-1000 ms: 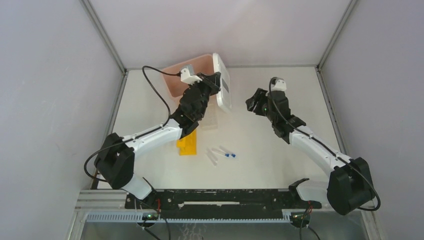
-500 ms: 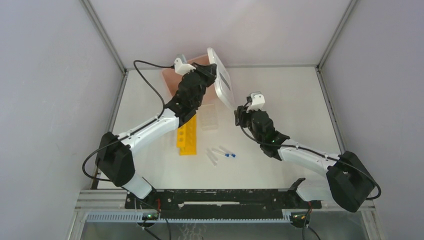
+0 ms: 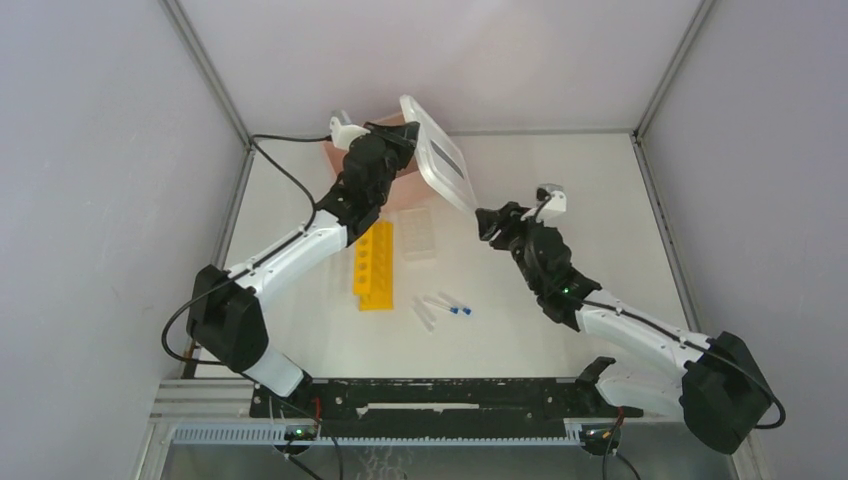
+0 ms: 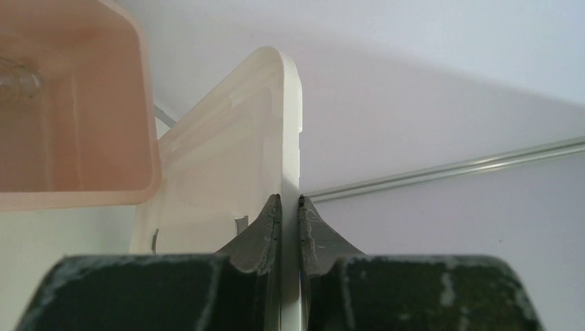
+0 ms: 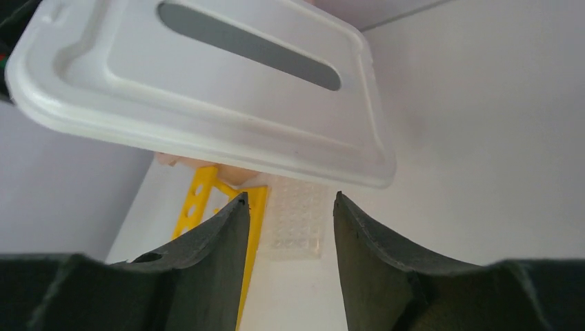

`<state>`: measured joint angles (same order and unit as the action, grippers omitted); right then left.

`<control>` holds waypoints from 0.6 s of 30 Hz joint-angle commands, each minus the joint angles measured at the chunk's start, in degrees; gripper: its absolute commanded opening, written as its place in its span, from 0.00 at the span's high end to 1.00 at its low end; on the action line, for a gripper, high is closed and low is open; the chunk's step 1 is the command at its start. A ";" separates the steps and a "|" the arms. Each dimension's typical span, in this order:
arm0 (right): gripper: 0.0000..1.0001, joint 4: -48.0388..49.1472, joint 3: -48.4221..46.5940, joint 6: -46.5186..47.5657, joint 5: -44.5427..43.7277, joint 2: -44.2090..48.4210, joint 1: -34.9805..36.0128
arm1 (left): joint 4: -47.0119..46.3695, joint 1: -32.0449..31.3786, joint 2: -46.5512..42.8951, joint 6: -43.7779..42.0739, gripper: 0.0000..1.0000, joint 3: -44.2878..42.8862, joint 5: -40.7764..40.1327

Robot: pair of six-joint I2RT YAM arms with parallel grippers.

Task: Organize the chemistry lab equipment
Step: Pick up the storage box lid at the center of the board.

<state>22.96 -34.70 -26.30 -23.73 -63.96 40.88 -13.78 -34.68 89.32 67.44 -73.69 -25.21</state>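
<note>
My left gripper (image 3: 403,140) is shut on the edge of the white slotted lid (image 3: 440,163) and holds it tilted above the pink bin (image 3: 405,192). In the left wrist view the jaws (image 4: 290,200) pinch the lid's rim (image 4: 286,124), with the bin (image 4: 76,110) at the left. The yellow rack (image 3: 373,265) and the clear gridded rack (image 3: 420,235) lie side by side on the table. A few blue-capped tubes (image 3: 445,306) lie loose in front of them. My right gripper (image 3: 487,222) hangs open just below the lid's right end (image 5: 207,89), with nothing between its fingers (image 5: 288,201).
Grey walls close in the table on three sides, and a metal rail (image 3: 545,131) runs along the back. The right wrist view looks under the lid at the yellow rack (image 5: 200,196) and the clear rack (image 5: 298,221).
The left arm has swung the lid up and back to the left. The right arm has moved left toward the lid's lower end, its jaws slightly narrower.
</note>
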 commanded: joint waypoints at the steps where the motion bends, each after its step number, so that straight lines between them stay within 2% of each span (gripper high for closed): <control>1: 0.44 2.06 4.89 -24.35 10.12 2.08 -6.18 | -4.23 1.89 -3.98 7.51 1.00 1.97 1.57; 5: 0.41 9.17 8.63 -36.18 17.75 0.32 -11.04 | -6.51 2.57 -5.08 10.98 1.00 4.80 1.44; 6: 0.36 11.31 9.14 -38.56 19.79 -0.78 -12.24 | -7.39 2.71 -5.38 11.75 1.00 5.39 1.50; 9: 0.33 18.49 9.71 -44.43 25.54 -5.46 -14.49 | -8.00 3.17 -5.76 13.21 1.00 6.37 2.04; 13: 0.21 26.63 9.91 -51.76 28.70 -11.00 -16.13 | -9.56 3.62 -6.72 15.04 1.00 8.19 2.44; 18: 0.21 35.17 9.91 -59.23 31.22 -17.77 -16.85 | -12.52 4.30 -7.45 17.86 1.00 11.00 2.53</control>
<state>45.80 -24.43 -75.99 3.46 -78.35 24.56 -19.16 -31.29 85.62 81.23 -64.79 -23.51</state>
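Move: The left gripper already pinches the storage box lid by its raised left edge; the lid's middle is about 5 cm right, 3 cm back and 6 cm below it, with the pink box's middle some 7 cm ahead, 6 cm left and 24 cm down. From the right hand, the lid's middle is about 12 cm ahead, 8 cm left and 6 cm up. The clear tray lies 3 cm ahead, 13 cm left and the yellow rack 3 cm back, 22 cm left, both roughly 20 cm below it. Sink the empty right gripper about 5.5 cm beside the lid's low near-right corner, swinging right and back left as it drops; ease it forward 2 cm, roll its left side up some 45 degrees, tip the fingers down and open them wider. Keep the left pinch, drawing the lid left about 3 cm and slightly down while rolling its right side up. ##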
